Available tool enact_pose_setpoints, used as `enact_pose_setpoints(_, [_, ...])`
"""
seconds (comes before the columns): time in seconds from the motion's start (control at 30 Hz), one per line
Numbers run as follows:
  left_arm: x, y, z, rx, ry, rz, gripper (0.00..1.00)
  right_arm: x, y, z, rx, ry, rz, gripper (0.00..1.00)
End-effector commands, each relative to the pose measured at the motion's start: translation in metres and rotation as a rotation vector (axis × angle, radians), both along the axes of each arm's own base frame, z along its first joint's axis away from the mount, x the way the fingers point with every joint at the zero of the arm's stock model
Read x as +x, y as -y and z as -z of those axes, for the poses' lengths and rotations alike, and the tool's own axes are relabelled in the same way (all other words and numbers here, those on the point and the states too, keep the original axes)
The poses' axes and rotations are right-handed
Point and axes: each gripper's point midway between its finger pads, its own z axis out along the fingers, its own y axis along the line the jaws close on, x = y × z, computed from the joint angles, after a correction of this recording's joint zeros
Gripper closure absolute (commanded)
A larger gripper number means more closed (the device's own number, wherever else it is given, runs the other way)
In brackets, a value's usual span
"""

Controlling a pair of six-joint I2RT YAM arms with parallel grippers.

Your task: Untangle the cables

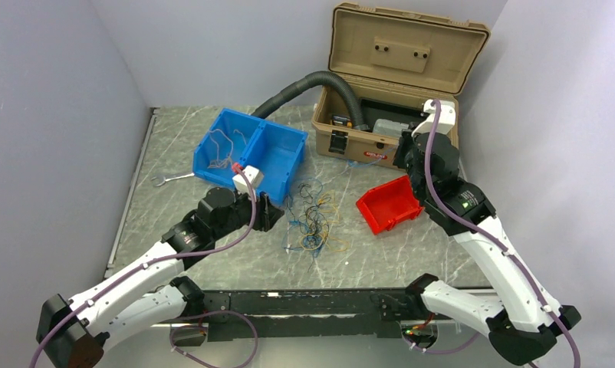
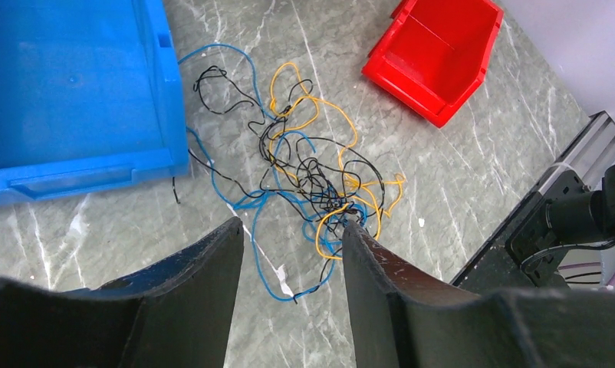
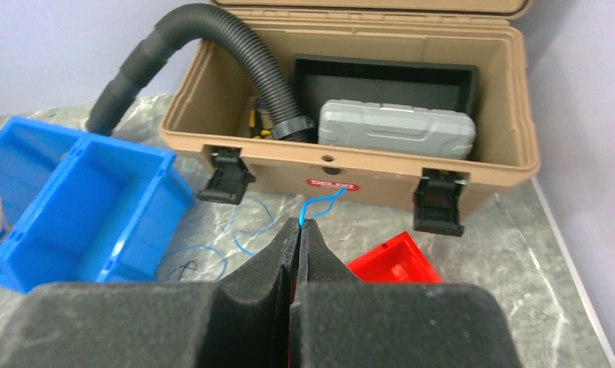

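Note:
The cables [image 1: 314, 222] lie as a tangle of thin yellow, blue and black wires on the marble table, between the blue bin and the red bin. In the left wrist view the tangle [image 2: 312, 180] sits just ahead of my left gripper [image 2: 293, 226]. That gripper is open with nothing between its fingers, and a blue loop lies on the table under the gap. My right gripper [image 3: 299, 224] is shut on a thin blue cable [image 3: 320, 203] that sticks out of its tips. It hangs over the red bin [image 3: 393, 264], facing the toolbox. From above, the right gripper [image 1: 402, 157] is near the toolbox front.
A blue two-compartment bin [image 1: 251, 153] holds whitish wires in its left half. An open tan toolbox [image 1: 385, 123] with a black corrugated hose [image 1: 304, 84] stands at the back. A wrench [image 1: 170, 179] lies left of the blue bin. Loose blue wires [image 3: 243, 230] lie before the toolbox.

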Motion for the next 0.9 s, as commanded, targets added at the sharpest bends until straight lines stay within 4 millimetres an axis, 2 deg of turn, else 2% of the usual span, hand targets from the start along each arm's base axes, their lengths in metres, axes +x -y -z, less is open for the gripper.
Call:
enact_pose_setpoints(0.0, [-0.002, 0.002, -0.008, -0.016, 0.021, 0.021, 0.45, -0.006, 0.031, -0.019, 0.011, 0.062, 0.124, 1.0])
enact_pose_setpoints(0.37, [-0.001, 0.007, -0.012, -0.025, 0.02, 0.036, 0.45, -0.023, 0.049, -0.089, 0.061, 0.197, 0.143, 1.0])
enact_pose_setpoints(0.57, [0.0, 0.008, -0.009, -0.02, 0.016, 0.038, 0.45, -0.033, 0.052, -0.115, 0.088, 0.245, 0.123, 1.0])
enact_pose_setpoints(0.7, [0.001, 0.01, -0.009, -0.02, 0.015, 0.04, 0.46, -0.036, 0.051, -0.109, 0.094, 0.23, 0.113, 1.0])
enact_pose_setpoints(0.87, [0.001, 0.011, -0.009, -0.02, 0.015, 0.046, 0.46, -0.038, 0.054, -0.068, 0.09, 0.154, 0.142, 1.0])
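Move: Below the right hand, which already pinches a blue cable, lies the red bin: about 34 cm down, some 5 cm ahead and 2 cm to the right. The tan toolbox stands roughly 27 cm ahead, straight out and about 27 cm lower; the remaining tangle lies about 18 cm left, level fore and aft and 36 cm below. From the left hand the red bin is about 12 cm ahead, 28 cm right and 17 cm down. Swinging right about 5 cm and then climbing some 10 cm above the red bin, the right hand lifts the blue cable, drawing back about 3 cm as it rises and dipping slightly at the very end. Its fingers tip up about 15 degrees, turn a little clockwise, and stay shut on the cable. ##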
